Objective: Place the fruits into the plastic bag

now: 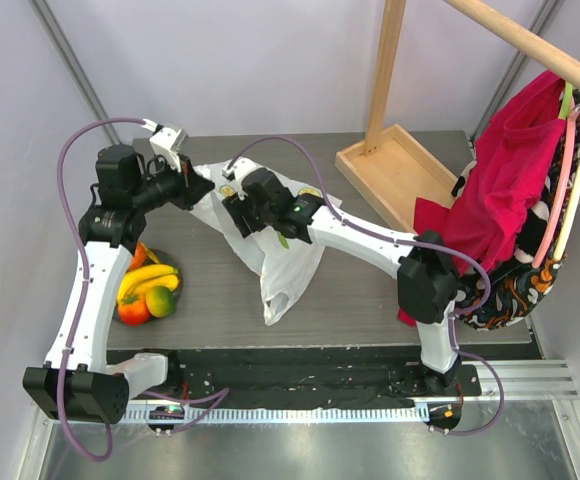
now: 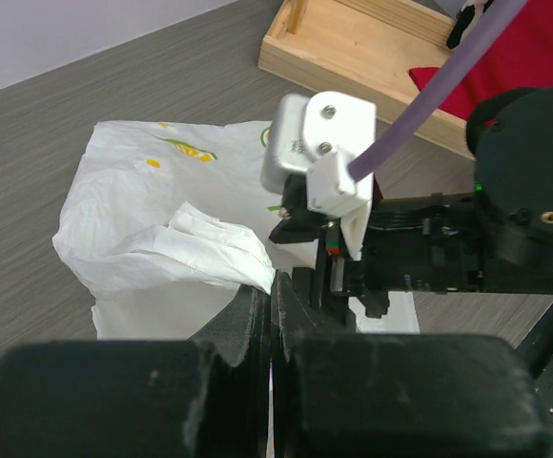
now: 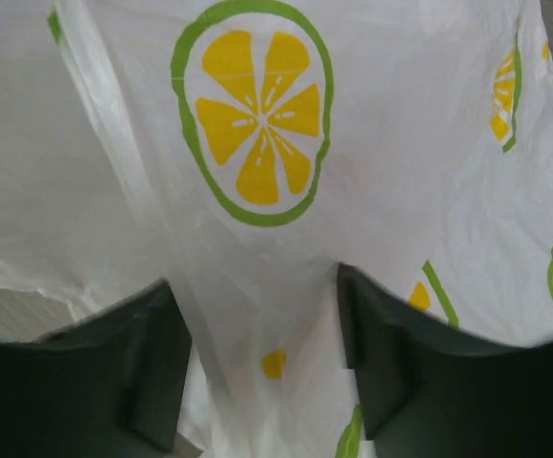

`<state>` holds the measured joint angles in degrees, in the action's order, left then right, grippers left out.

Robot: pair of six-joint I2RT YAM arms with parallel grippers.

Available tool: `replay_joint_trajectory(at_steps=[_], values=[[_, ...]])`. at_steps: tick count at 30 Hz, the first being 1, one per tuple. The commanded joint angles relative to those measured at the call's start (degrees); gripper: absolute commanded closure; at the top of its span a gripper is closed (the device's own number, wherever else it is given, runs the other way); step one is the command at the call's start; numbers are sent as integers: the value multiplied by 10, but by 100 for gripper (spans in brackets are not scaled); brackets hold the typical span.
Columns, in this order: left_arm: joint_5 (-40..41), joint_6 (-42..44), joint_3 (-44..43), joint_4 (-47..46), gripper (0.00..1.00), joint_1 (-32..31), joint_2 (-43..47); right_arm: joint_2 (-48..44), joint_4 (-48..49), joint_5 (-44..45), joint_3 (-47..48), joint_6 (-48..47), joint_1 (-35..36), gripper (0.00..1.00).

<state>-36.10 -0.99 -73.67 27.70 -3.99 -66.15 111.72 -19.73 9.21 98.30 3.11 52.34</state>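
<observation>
The fruits lie in a pile at the table's left: a yellow banana bunch (image 1: pixel 148 277), a red-orange round fruit (image 1: pixel 133 311), a green-yellow one (image 1: pixel 161 300), and an orange one (image 1: pixel 138 256) half hidden by the left arm. The white plastic bag (image 1: pixel 285 270) with lemon prints is spread across the table's middle. My left gripper (image 1: pixel 200 190) is shut on a bunched edge of the plastic bag (image 2: pixel 210 248), pinched at the tips of the left gripper (image 2: pixel 275 286). My right gripper (image 1: pixel 238 215) is closing on the plastic bag (image 3: pixel 257 114). The right gripper (image 3: pixel 262 353) is open, its fingers (image 3: pixel 153 353) straddling a ridge of film.
A shallow wooden tray (image 1: pixel 395 170) with an upright post sits at the back right. A red cloth (image 1: pixel 510 180) hangs from a wooden rail on the right, over the right arm's elbow. The right wrist's white camera housing (image 2: pixel 315 143) is close in front of the left gripper.
</observation>
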Motion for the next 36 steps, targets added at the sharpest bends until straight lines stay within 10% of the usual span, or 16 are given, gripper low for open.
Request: replay_joint_trajectory(at_steps=[1, 4, 8, 13, 16, 21, 36], values=[[0, 8, 0, -12, 100, 2, 3, 10, 30, -41, 39, 15, -16, 61], [23, 8, 1, -11, 100, 2, 4, -2, 30, -45, 33, 22, -26, 96], [94, 8, 3, -13, 94, 2, 13, -40, 12, -11, 16, 29, -40, 99], [193, 7, 28, -51, 22, 2, 57, -94, -36, 21, 15, 92, -71, 99], [225, -13, 64, -109, 0, 2, 99, -111, -38, 1, 13, 128, -96, 99], [324, -90, 98, -140, 0, 3, 149, -112, -43, -54, 26, 181, -137, 99], [62, -373, 283, -248, 0, 4, 254, -122, -38, -125, 53, 220, -188, 99]])
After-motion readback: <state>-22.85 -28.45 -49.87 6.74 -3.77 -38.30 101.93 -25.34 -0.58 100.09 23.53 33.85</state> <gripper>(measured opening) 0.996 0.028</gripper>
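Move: A fold of the plastic bag's rim lies between the right hand's closing fingers, about 1 cm ahead of and 1 cm below the hand point. From there the wooden tray is some 34 cm right and 26 cm farther out, and the fruit bowl roughly 22 cm left and 10 cm back, both well below. The left hand still pinches the bag's other rim corner; the fruit bowl lies about 16 cm to its left, 8 cm back and 30 cm down. The right fingers shut on the rim fold and pinch it. The left fingers then open wide and let go of their corner; that hand swings left and up, then back and right again, away from the bag. Keeping its pinch, the right hand pulls the bag about 12 cm right and 7 cm forward while rising, turning some 20 degrees clockwise with its left side rolling up. ##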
